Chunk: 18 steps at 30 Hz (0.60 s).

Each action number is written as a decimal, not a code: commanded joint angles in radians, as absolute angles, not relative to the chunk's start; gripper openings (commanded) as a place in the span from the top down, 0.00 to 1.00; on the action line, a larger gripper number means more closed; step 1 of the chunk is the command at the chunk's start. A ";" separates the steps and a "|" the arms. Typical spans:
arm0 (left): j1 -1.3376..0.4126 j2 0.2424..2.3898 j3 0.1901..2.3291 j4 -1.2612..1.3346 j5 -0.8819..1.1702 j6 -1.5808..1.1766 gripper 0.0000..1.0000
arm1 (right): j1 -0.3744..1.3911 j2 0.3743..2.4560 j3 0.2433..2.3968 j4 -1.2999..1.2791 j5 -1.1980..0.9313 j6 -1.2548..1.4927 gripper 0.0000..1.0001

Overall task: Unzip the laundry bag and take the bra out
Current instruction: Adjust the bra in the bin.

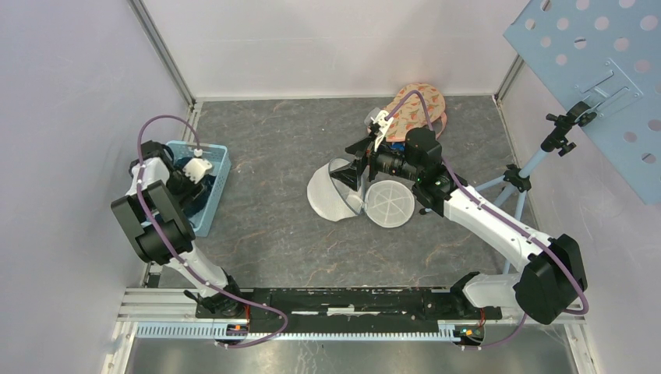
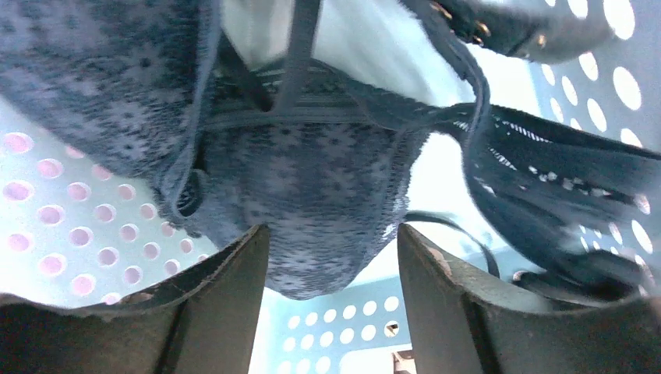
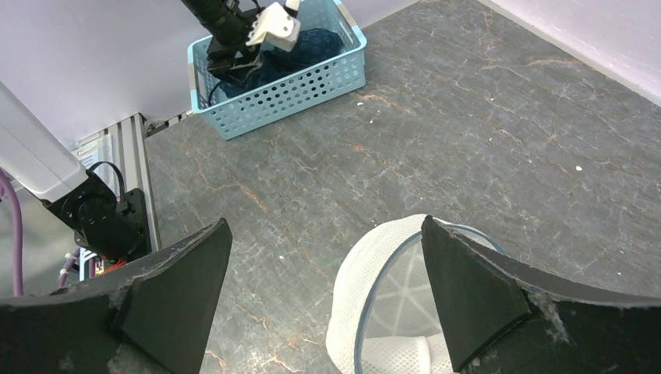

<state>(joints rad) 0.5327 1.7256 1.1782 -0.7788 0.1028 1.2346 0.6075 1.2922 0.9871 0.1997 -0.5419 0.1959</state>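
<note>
The white mesh laundry bag [image 1: 329, 195] lies unzipped mid-table, its round lid [image 1: 388, 204] flopped open to the right; the right wrist view looks into the bag [image 3: 374, 312]. My right gripper [image 1: 351, 167] [image 3: 326, 222] hovers over its rim, open and holding nothing. The dark blue lace bra [image 2: 312, 202] [image 3: 312, 47] lies in the light blue perforated basket [image 1: 218, 191] at the left. My left gripper [image 1: 187, 178] [image 2: 334, 230] is down in that basket, jaws apart, with a bra cup bulging between the fingertips and reaching both fingers.
An orange patterned garment [image 1: 417, 109] lies at the back behind the right arm. A blue tripod stand [image 1: 538, 160] and a perforated blue board [image 1: 592, 62] stand at the right. White walls enclose the table on three sides.
</note>
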 commanded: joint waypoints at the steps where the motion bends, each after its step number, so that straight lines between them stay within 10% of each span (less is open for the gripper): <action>1: 0.537 1.698 1.282 -0.841 0.164 1.145 0.29 | 0.606 1.278 1.031 0.210 -0.546 0.178 0.02; 14: 0.538 1.581 1.550 -1.144 0.372 1.100 0.23 | 0.598 1.260 1.063 0.144 -0.551 0.103 0.02; 18: 0.530 1.554 1.591 -1.207 0.479 1.042 0.00 | 0.564 1.264 1.105 0.063 -0.561 0.071 0.02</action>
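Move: The bra lies in the bin just under the open left fingers, its middle about 4 cm ahead, 1 cm right and 3 cm below, with one cup nearly beneath the hand and the other farther out. The bin's right wall runs level with the hand some 8 cm to its right; its near wall is roughly 10 cm straight back. From the right hand the bra is around 46 cm left, 4 cm ahead and 26 cm down. The bra is left lying in the bin as the left hand lifts away from it empty, slowly at first and then faster, about 13 cm up and some 3.5 cm forward, drifting nearly 3 cm right at the very end. On the way the fingers tip roughly 15 degrees more forward, and they spread to wide open late in the rise. ##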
